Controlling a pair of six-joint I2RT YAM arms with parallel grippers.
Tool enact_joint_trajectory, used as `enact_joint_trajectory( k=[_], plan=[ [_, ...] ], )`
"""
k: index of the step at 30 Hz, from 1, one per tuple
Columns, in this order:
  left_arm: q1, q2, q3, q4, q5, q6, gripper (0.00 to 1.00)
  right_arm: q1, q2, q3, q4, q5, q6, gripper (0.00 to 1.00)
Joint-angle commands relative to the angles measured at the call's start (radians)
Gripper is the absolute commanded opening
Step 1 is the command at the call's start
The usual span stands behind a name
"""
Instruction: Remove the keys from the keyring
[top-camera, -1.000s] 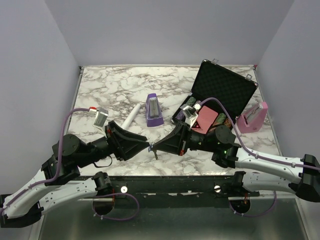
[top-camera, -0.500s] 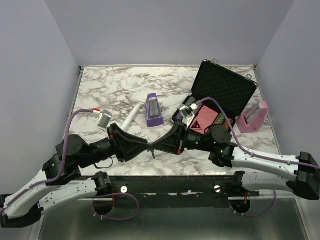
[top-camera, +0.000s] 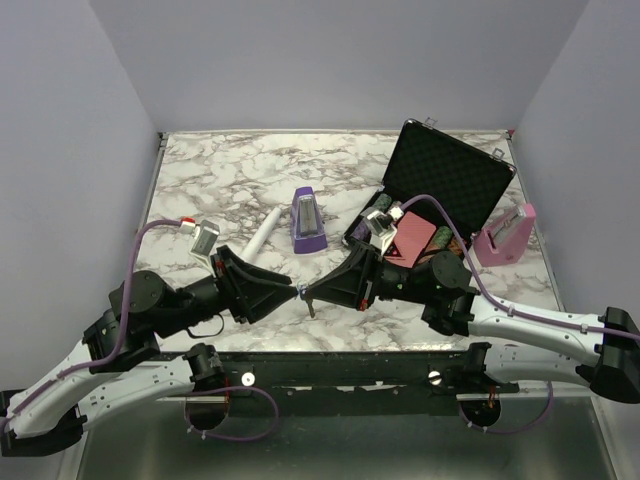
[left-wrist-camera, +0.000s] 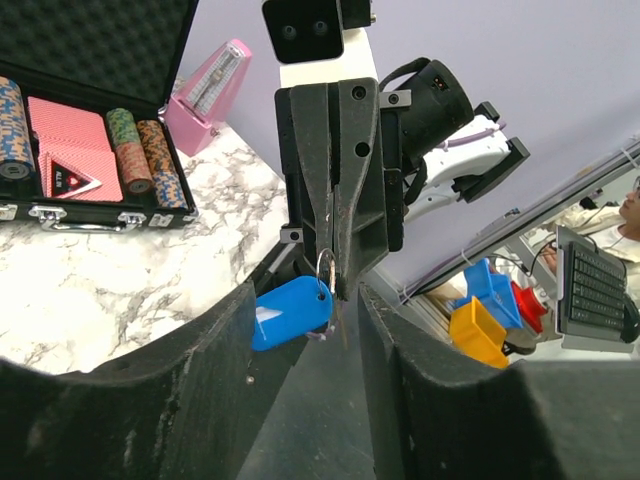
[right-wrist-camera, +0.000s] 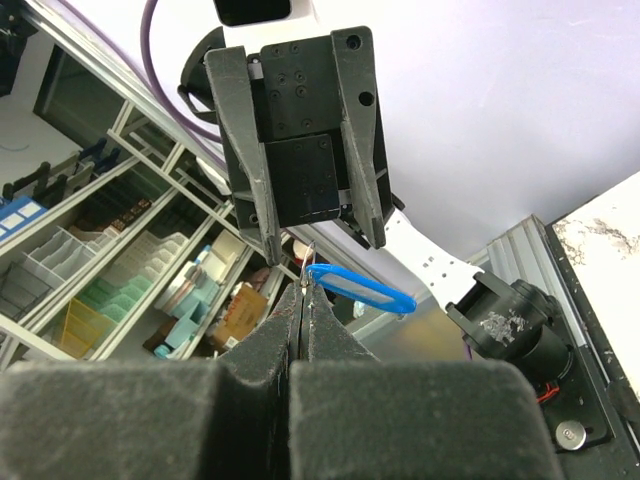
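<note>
Above the near table edge, my two grippers meet tip to tip. My right gripper (top-camera: 309, 292) (right-wrist-camera: 303, 296) is shut on the thin metal keyring (left-wrist-camera: 327, 270) (right-wrist-camera: 304, 284). A blue plastic tag (left-wrist-camera: 290, 312) (right-wrist-camera: 360, 288) hangs from the ring. A small key (top-camera: 312, 308) dangles just below the tips; in the left wrist view it is only a faint edge-on streak. My left gripper (top-camera: 296, 292) (left-wrist-camera: 305, 300) stands open, one finger on each side of the tag and ring. Whether a finger touches the tag I cannot tell.
A purple metronome (top-camera: 308, 220) and a white stick (top-camera: 262, 230) lie mid-table behind the grippers. At the back right, an open black case (top-camera: 445, 180) holds poker chips and red cards. A pink metronome (top-camera: 505, 236) stands right of the case.
Half a second ago both grippers sat slightly closer together; they are back where they were a second ago. The right gripper has kept its hold on the ring.
</note>
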Motion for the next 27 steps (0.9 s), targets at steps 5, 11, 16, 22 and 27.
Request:
enact_joint_trajectory(
  k=[5, 11, 16, 22, 27],
  plan=[
    [-0.003, 0.02, -0.013, 0.034, 0.036, -0.011, 0.45, 0.007, -0.002, -0.013, 0.045, -0.009, 0.005, 0.01],
    [-0.001, 0.04, -0.001, 0.034, 0.045, -0.005, 0.4, 0.008, 0.002, -0.015, 0.045, -0.015, 0.005, 0.01],
    [-0.001, 0.039, 0.013, 0.04, 0.039, -0.003, 0.36, 0.007, 0.0, -0.023, 0.046, -0.015, 0.004, 0.01],
    [-0.003, 0.04, 0.027, 0.036, 0.037, -0.009, 0.33, 0.007, -0.003, -0.027, 0.042, -0.011, 0.001, 0.01],
    [-0.003, 0.048, 0.04, 0.031, 0.049, -0.012, 0.32, 0.008, -0.005, -0.023, 0.042, -0.014, -0.001, 0.01]
  ],
)
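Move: Just beyond the open left fingertips, about 2 cm to the left hand's right and 1 cm ahead, the keyring sits level with that hand. Its blue tag reaches out roughly 1 cm farther forward and 1 cm lower, and the grey key sticks back from the ring, about 2 cm back and 4 cm right of the left hand, slightly low. From the right hand, the ring is about 2 cm to the left and 1 cm up, straight abeam. Easing about 1 cm to the right onto the keyring, the left hand dips half a centimetre, then comes back up by as much while its fingers narrow from half open to a third, one tip on either side of the ring, not shut. The right hand keeps its closed pinch at the keyring and ends by sinking about half a centimetre. ##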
